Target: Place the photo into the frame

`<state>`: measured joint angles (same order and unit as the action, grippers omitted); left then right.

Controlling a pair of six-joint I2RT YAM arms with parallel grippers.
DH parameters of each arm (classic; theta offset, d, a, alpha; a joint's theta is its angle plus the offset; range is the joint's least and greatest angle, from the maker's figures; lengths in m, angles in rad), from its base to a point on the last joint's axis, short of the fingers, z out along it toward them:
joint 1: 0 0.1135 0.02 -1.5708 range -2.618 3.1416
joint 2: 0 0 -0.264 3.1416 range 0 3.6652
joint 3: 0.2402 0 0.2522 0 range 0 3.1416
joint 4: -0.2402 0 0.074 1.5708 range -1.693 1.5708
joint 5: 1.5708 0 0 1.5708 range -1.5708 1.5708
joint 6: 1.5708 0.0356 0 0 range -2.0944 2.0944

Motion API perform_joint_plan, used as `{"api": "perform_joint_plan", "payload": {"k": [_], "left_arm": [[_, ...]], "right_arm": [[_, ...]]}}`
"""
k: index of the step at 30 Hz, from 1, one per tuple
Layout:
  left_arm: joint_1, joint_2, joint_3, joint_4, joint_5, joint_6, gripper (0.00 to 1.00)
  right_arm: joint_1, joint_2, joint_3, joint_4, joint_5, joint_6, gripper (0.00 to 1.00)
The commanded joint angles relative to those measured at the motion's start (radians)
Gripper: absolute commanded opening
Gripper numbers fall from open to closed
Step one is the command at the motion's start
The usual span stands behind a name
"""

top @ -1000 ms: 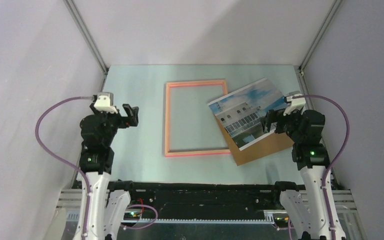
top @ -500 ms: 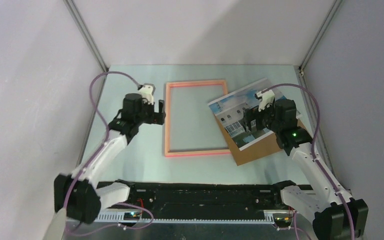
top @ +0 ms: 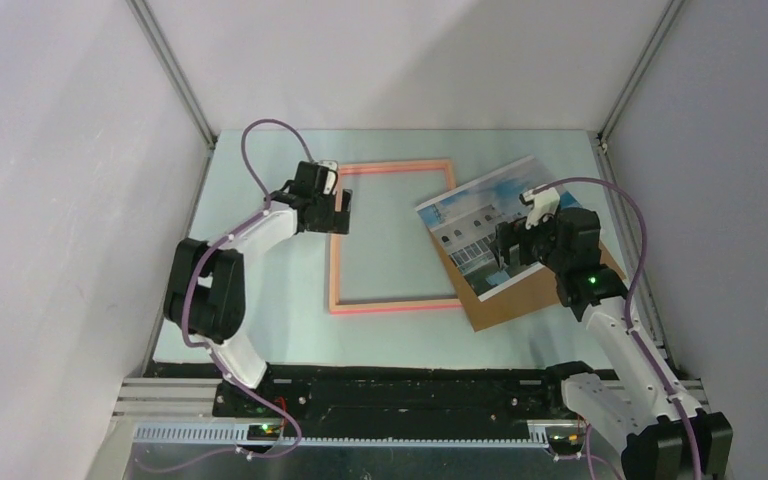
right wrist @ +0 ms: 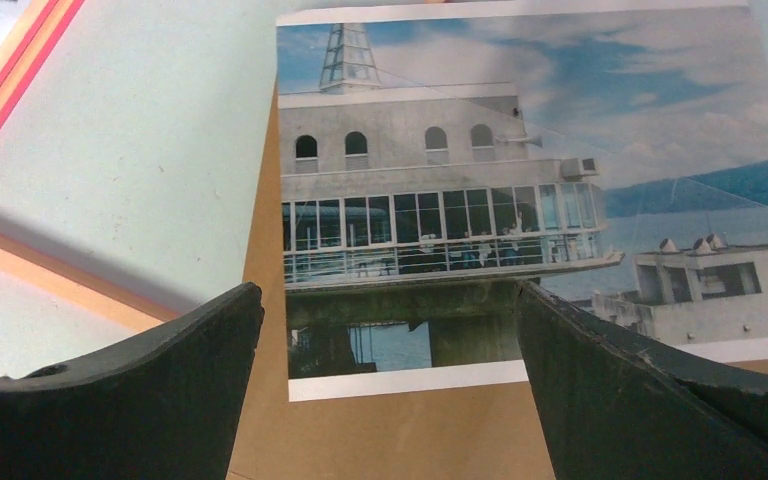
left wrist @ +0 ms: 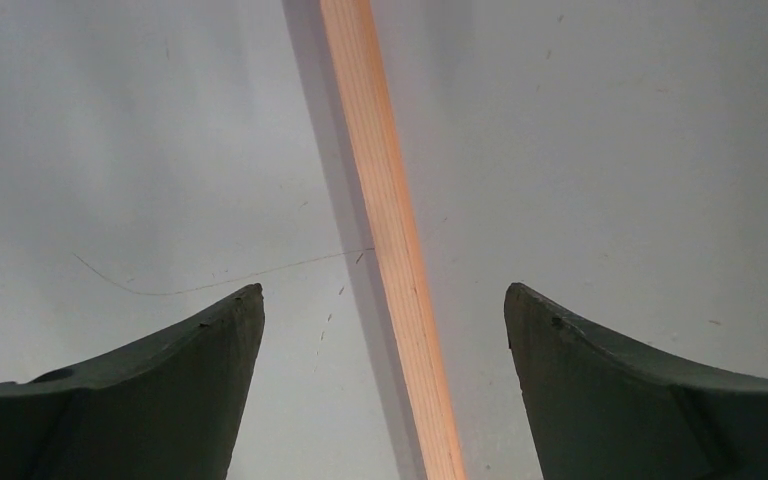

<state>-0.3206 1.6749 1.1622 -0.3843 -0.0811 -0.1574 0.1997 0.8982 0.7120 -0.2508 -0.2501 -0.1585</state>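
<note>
The frame, a thin salmon-pink rectangle, lies flat mid-table. My left gripper hangs open over the upper part of its left border. In the left wrist view that border runs between the two dark fingers without touching them. The photo, a white building against sky and sea, lies face up and askew on a brown backing board to the frame's right. My right gripper is open above the photo's near edge; nothing sits between its fingers.
The backing board sticks out under the photo toward the near right and overlaps the frame's right border. Grey walls close the table on the left, back and right. Bare table lies left of the frame.
Both arms have reached inward from beside their bases. The left gripper moved right and down over the frame's left border. The right gripper moved left over the photo.
</note>
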Motion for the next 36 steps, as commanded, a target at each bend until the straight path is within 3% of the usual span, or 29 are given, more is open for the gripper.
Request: {"api": "perform_joint_plan", "payload": {"k": [1,19,29,36], "left_arm": [[-0.006,0.051,0.047,-0.03,-0.027,-0.036,0.94],[-0.006,0.188,0.09,-0.028,-0.005,-0.076,0.79],[-0.007,0.247,0.105,-0.027,0.028,-0.108,0.58],[-0.003,0.225,0.077,-0.027,-0.004,-0.098,0.32]], "right_arm": [[-0.039,-0.018,0.0,0.051,-0.037,-0.002,1.0],[-0.06,0.015,-0.001,0.043,-0.067,-0.011,1.0],[-0.069,0.024,-0.001,0.039,-0.068,-0.016,1.0],[-0.079,0.02,-0.001,0.034,-0.071,-0.016,1.0]]}}
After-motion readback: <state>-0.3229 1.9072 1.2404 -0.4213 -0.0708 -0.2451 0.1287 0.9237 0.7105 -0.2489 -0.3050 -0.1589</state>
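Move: Below the left hand, about 7 cm down and 1 cm to its right, lies the middle of the frame's left bar, level fore-and-aft. The frame's far bar is roughly 14 cm ahead and 12 cm right; the near bar, 13 cm back and 12 cm right. The photo is some 33 cm to its right and about 1 cm ahead. From the right hand, the left bar's middle lies around 28 cm left, 8 cm ahead and 18 cm lower. Sinking about 7 cm almost straight down onto the frame's left bar, the left hand tips its fingers some 10 degrees more steeply downward. The fingers stay wide at first, narrow gradually on the way, then keep closing once the hand has stopped low, one on each side of the bar, ending close against the wood. ##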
